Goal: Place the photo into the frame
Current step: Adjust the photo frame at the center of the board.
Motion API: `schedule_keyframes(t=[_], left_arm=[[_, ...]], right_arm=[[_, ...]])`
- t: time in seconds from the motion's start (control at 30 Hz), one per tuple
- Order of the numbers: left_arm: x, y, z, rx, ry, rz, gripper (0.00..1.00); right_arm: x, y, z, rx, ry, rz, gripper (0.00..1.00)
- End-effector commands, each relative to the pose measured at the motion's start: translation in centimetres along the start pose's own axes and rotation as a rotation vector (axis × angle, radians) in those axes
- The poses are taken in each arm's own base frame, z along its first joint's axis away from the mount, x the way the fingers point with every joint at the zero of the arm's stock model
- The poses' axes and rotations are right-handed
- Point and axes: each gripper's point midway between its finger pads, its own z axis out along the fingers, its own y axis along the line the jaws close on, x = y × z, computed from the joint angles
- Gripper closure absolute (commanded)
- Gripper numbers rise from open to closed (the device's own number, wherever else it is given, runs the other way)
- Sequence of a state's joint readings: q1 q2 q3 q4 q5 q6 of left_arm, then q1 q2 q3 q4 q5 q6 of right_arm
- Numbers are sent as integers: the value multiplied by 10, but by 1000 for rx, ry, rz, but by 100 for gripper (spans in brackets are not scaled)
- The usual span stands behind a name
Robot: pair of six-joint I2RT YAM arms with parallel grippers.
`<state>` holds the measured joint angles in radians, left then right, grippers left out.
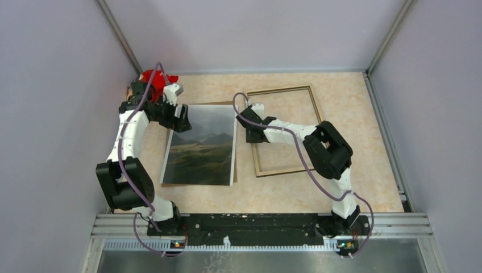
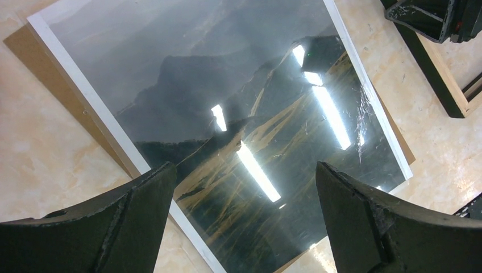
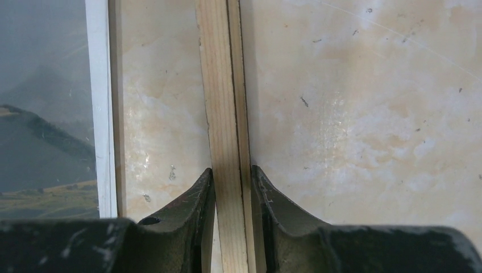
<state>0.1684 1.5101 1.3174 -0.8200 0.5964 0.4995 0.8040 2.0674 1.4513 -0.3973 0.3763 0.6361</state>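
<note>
The photo [image 1: 202,145], a dark mountain print with a white border, lies face up left of centre on a brown backing board [image 2: 40,57]. To its right the frame [image 1: 315,105] lies with its tan wood back up. My right gripper [image 1: 250,136] is shut on the frame's left rail [image 3: 221,85], one finger on each side of the wood [image 3: 233,170]. The photo's edge [image 3: 45,114] shows at the left of that view. My left gripper [image 1: 181,120] hovers open over the photo's far left corner. Its wide-apart fingers [image 2: 244,166] hold nothing above the glossy print [image 2: 227,102].
A red object [image 1: 152,78] sits in the far left corner behind the left arm. Grey walls enclose the marbled table [image 1: 352,187] on three sides. The frame's dark rail [image 2: 437,79] and my right gripper [image 2: 437,17] show at the left wrist view's top right.
</note>
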Motion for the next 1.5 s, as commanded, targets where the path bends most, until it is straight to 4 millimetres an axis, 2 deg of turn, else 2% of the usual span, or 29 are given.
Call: schedule_keyframes(t=[0.0,0.33,0.5,0.63,0.77,0.83,0.9,1.03,1.07,1.1,1.13,1.17,1.23,1.3,1.37,1.47], left_arm=[[-3,-5,-1,17,-22,28,1],[-18,-7,-5,30,-62,34,1],[-20,-7,-7,30,-62,34,1],[-21,-5,-9,15,-61,43,1],[-25,-7,-13,10,-72,52,1],[-26,-6,-15,3,-77,59,1],[-26,-3,-14,-9,-73,56,1],[-26,13,-16,-89,-56,48,1],[-26,19,-17,-112,-56,54,1],[-25,26,-17,-136,-53,62,1],[-23,32,-16,-162,-46,65,1],[-21,40,-16,-195,-37,69,1],[-15,56,-14,-261,-12,77,2],[-8,71,-12,-318,12,84,2],[-1,86,-10,-374,34,81,1],[12,109,-6,-452,71,69,2]], right_arm=[[10,-14,-1,53,15,151,81],[-5,-21,-5,90,-47,190,80],[-17,-14,-15,44,-81,70,71],[-16,-11,-27,-27,-69,-64,67],[-3,-15,-40,-90,-29,-191,52],[-4,-17,-49,-99,-26,-211,43],[-13,-15,-62,-118,-41,-209,34],[-54,6,-98,-197,-118,-171,20],[-71,15,-110,-233,-154,-140,16],[-86,25,-121,-272,-187,-97,7],[-99,32,-130,-298,-210,-30,2],[-109,37,-134,-321,-228,17,1],[-116,54,-134,-441,-219,35,1],[-113,66,-126,-516,-184,63,1],[-107,75,-115,-540,-157,62,1],[-99,78,-95,-516,-124,85,2]])
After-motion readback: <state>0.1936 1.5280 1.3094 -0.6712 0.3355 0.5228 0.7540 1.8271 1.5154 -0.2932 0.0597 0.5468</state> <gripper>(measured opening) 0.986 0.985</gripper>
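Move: The right hand is already pinching the frame's left bar; the frame's middle lies about 11 cm to its right and 4 cm ahead, at hand height, the frame skewed slightly counter-clockwise. The photo's middle is some 19 cm to this hand's left, roughly level with it, on the brown backing board. From the left hand, the frame's middle lies about 36 cm right, 4 cm ahead and 16 cm down. Right hand twists the pinched bar clockwise, sliding right, opens, draws back, then rises 15 cm; left drifts 6 cm left. ##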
